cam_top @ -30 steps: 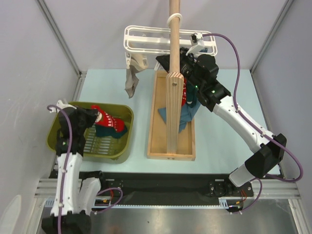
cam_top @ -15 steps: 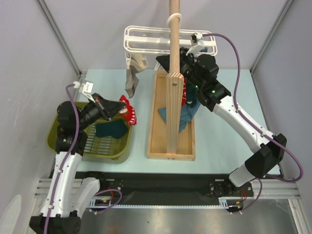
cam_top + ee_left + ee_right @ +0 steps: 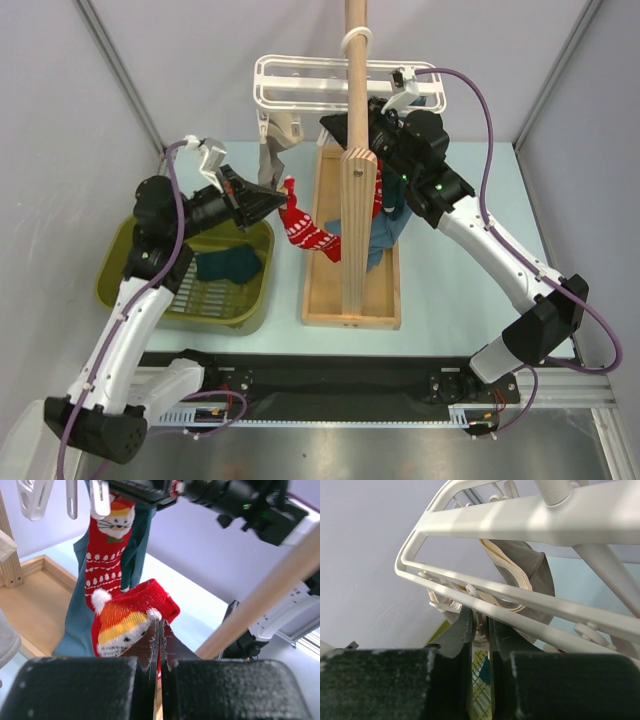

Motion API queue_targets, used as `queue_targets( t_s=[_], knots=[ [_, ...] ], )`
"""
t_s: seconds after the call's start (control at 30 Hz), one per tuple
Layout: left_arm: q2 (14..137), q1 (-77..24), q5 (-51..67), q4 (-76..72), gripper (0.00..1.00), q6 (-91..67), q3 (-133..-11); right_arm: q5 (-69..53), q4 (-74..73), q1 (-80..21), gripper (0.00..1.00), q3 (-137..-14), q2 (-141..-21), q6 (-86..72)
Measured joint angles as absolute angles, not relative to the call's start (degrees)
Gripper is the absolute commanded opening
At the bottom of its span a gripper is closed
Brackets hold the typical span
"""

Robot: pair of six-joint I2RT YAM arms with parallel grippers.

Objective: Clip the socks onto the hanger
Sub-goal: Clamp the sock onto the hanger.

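Observation:
My left gripper (image 3: pixel 280 197) is shut on the cuff of a red sock (image 3: pixel 308 233), which dangles in the air just left of the wooden pole. In the left wrist view the held sock (image 3: pixel 131 612) bunches at my closed tips (image 3: pixel 160 626). A teal sock (image 3: pixel 229 263) lies in the basket. The white hanger (image 3: pixel 300 85) hangs from the pole. Under it my right gripper (image 3: pixel 480 614) is shut on a white clip peg (image 3: pixel 481 628). Another red sock (image 3: pixel 107 545) and a teal one (image 3: pixel 136 540) hang clipped beside the pole.
The olive basket (image 3: pixel 115 285) stands at the left. A wooden pole (image 3: pixel 355 150) rises from a wooden tray base (image 3: pixel 322 290) in the middle. A grey-beige sock (image 3: pixel 270 165) hangs from the hanger's left end. A blue garment (image 3: pixel 388 232) hangs right of the pole.
My left arm has lifted the red sock out of the basket and carried it up and right toward the pole. The right arm has stayed put.

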State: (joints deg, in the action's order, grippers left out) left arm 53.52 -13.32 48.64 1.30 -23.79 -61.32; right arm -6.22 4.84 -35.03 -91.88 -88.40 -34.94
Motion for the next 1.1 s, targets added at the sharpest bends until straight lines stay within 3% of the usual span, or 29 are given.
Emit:
queue_targets(
  t_s=[0.4,1.1],
  knots=[
    [62.65,-19.53,31.57,3.42,0.0,-23.9,-67.24,-6.02,3.16,-35.22,0.0,-92.84,-88.4,-34.83],
    [70.94,-28.34,23.94,7.66,0.0,-20.27,-76.53,-3.6,-0.51,-36.32,0.0,-94.96,-88.51,-33.98]
  ],
)
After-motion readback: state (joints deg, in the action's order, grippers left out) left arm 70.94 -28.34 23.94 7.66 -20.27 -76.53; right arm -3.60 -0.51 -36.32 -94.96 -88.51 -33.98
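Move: My left hand holds the red sock. The hanger clip it is meant for, gripped by my right fingers, lies about 14 cm ahead, 10 cm to the right and 4 cm above. The grey sock hangs roughly 9 cm ahead and 3 cm to the left; the wooden post rises about 11 cm to the right and 1 cm back, both level with my hand. The clipped red sock hangs some 14 cm ahead, 18 cm right and 4 cm lower. For my right hand the clip sits between the pads. Keeping the red sock pinched in shut fingers, I swing my left hand level and forward towards the held clip, about 8 cm and quickest at first, then ease off forward and drift right, some 6 cm in all. The wrist swings about 10 degrees counter-clockwise on the way. My right hand stays put and keeps its grip on the clip. ##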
